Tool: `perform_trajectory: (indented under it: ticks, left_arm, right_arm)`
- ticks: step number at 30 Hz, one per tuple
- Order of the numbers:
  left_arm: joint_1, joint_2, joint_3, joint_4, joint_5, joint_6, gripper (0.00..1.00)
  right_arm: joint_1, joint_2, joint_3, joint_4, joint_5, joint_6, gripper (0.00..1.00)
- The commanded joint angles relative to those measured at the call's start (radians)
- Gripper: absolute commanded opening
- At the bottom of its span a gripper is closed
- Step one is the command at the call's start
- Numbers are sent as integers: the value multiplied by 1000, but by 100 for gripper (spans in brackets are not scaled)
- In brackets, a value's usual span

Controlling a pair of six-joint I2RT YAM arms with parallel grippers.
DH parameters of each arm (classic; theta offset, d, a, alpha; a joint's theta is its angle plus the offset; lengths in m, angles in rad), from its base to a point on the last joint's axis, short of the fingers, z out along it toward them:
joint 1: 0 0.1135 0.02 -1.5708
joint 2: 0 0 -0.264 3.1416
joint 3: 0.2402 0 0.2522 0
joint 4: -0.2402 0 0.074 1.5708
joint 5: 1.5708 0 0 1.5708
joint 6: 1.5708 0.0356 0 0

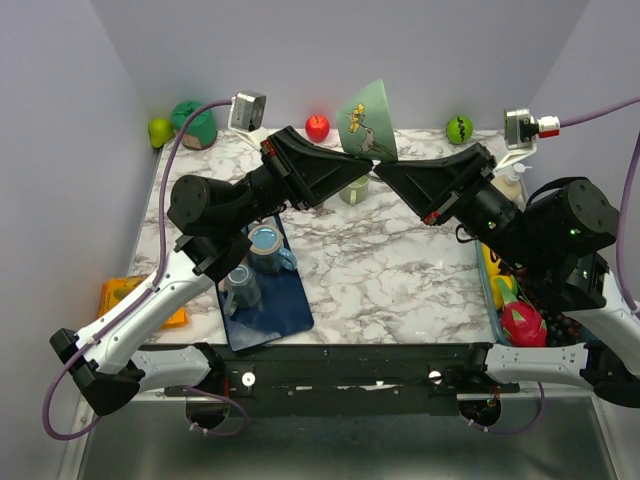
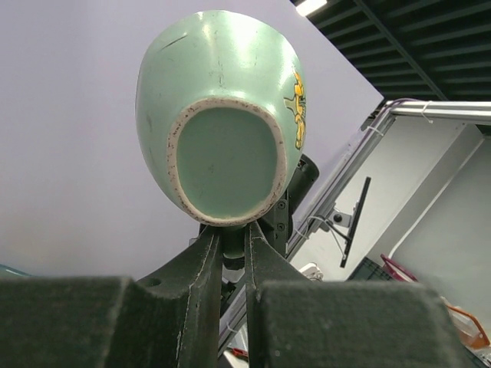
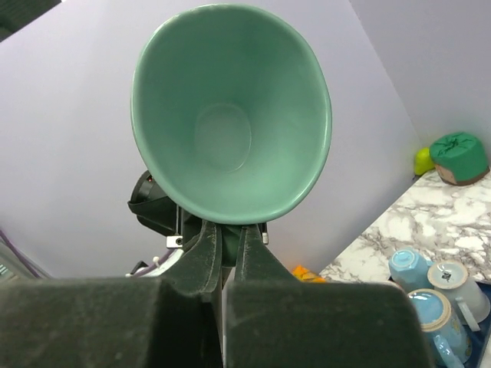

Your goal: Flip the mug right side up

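The mug (image 1: 368, 122) is pale green with a bird picture and is held in the air above the far middle of the table, tipped on its side. My left gripper (image 1: 357, 160) and right gripper (image 1: 386, 170) meet under it, and both are shut on its handle. In the left wrist view the mug's (image 2: 222, 115) unglazed base faces the camera above the left gripper (image 2: 234, 239). In the right wrist view the mug's (image 3: 230, 115) open mouth faces the camera above the right gripper (image 3: 230, 230). The handle is mostly hidden between the fingers.
A blue tray (image 1: 285, 315) at the left front holds two blue mugs (image 1: 268, 246) (image 1: 242, 286). A small cup (image 1: 354, 191) stands under the grippers. A red apple (image 1: 317, 127), a green ball (image 1: 459, 128) and a green cap (image 1: 195, 124) sit along the back. A fruit bin (image 1: 520, 320) is at the right.
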Motion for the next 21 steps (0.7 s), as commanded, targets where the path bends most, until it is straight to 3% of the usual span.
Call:
perform_trajectory:
  ticks: [1,2,6,8,9,13,19,21]
  left_arm:
    - [-7,-1,8,14,32,21,0]
    - [-7,-1,17,-12,35,27,0]
    - [-7,-13,13,-76,15,74,54]
    - [-9,-29,11,-145,-10,131,69]
    - [-7,-35,5,-165,-19,153,82]
    - [-6,-87,-1,-340,-117,266,98]
    - [-6,-139,20,-723,-394,464,99]
    - [-4,-144,39,-874,-482,504,99]
  right_arm:
    - [-3,6,5,37,-27,-21,1]
    - [-5,4,-1,37,-10,-24,1]
    - [-3,-12,-13,20,61,-47,1]
    - [-3,-15,-13,-9,123,-56,1]
    - [-3,-15,-10,-22,147,-62,1]
    - [-3,-14,-3,-113,288,-85,1]
    - [-14,27,13,-263,559,-153,1]
    - [-77,50,17,-329,609,-134,1]
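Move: Both hands hold the green bird mug by its handle, the body lying on its side roughly 6 cm above and 2 cm ahead of each hand point. Open table for it lies about 40 cm ahead of the right hand, 12 cm right and 52 cm below; the pale green mug stands some 42 cm ahead and 3 cm right. From the left hand, the blue tray mug is about 22 cm ahead, 20 cm left and 48 cm below. The left fingers open wide and let go of the handle, while the right hand keeps its pinch on it and takes the bird mug forward and down about 6 cm each, and somewhat right, turning clockwise some 25 degrees. The left hand sinks about 7 cm and goes forward a little, rolling and swinging counter-clockwise away from the bird mug. ##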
